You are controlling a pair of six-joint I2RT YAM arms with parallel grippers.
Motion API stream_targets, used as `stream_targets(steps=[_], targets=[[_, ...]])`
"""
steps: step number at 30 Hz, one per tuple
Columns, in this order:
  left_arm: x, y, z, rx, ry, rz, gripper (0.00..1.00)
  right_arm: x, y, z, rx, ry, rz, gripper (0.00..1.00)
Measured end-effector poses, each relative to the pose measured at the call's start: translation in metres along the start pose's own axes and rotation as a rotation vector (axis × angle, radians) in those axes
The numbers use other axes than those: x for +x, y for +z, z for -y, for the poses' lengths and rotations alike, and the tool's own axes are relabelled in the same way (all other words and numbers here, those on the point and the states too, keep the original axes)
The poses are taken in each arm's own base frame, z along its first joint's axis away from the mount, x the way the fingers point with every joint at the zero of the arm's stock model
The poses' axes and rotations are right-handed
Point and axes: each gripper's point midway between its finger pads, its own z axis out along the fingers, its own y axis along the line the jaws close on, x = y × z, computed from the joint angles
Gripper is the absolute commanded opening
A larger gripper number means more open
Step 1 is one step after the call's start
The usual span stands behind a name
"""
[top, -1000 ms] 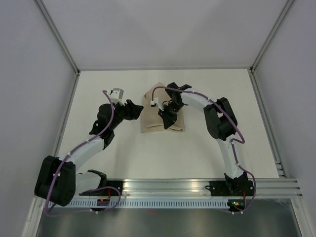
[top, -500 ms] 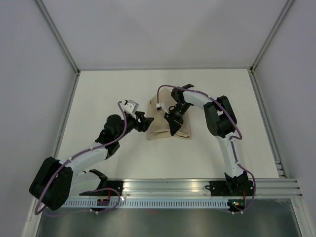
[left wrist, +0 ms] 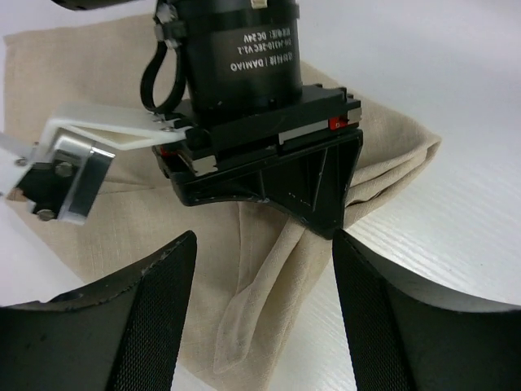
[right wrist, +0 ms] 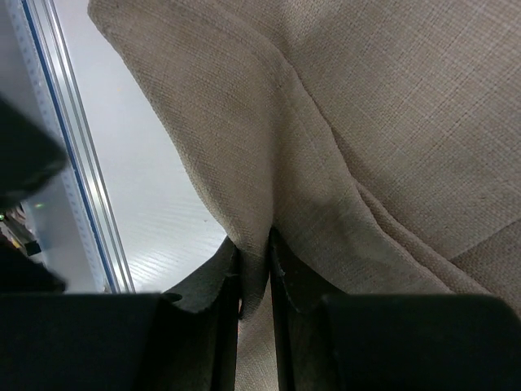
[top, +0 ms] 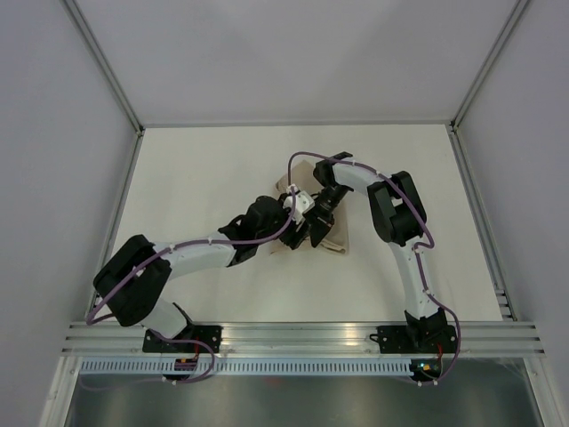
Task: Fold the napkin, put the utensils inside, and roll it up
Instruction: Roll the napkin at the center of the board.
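Note:
The tan napkin lies folded mid-table, largely under both arms. My right gripper is shut on a pinched fold of the napkin, and a narrow flap hangs below its jaws. In the left wrist view the right gripper stands over the napkin, with that flap dangling toward the table. My left gripper is open, its fingers on either side of the flap without touching it. From above, the left gripper sits close beside the right gripper. The utensils are out of view.
An aluminium rail runs along the near table edge and also shows as a rail in the right wrist view. Grey walls enclose the white table on three sides. A white camera bracket juts from the right wrist.
My left arm has swung right from beside the napkin to right up against the right gripper, and its jaws have widened. The right gripper has shifted slightly nearer, dragging the napkin.

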Motion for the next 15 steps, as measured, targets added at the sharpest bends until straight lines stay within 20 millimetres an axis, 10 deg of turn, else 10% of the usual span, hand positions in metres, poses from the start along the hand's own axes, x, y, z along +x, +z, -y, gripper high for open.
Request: stream_targets(steps=[15], targets=[[0.044, 0.020, 0.013, 0.023, 0.110, -0.232, 0.74, 0.008, -0.001, -0.003, -0.041, 0.057, -0.001, 0.21]])
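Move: The left hand, open and empty, hangs roughly 10 cm above the left stretch of the napkin's rolled near edge, which lies some 2 cm back and 1 cm to its left. The right fingertips pinch this edge about 4 cm to the left hand's right, 1 cm back and 10 cm lower. The napkin's near left corner is about 8 cm left, 4 cm back, also 10 cm below. From the right hand, the left stretch lies about 5 cm left, 1 cm back, level. The right fingers keep their pinch on the rolled edge, barely creeping back and to the right. Beside them the left hand sinks about 5 cm towards the stretch just left of that grip, easing back some 1 cm and slowing as it gets lower; it tips roughly 15 degrees so its fingers point more steeply down, and stays wide open. ##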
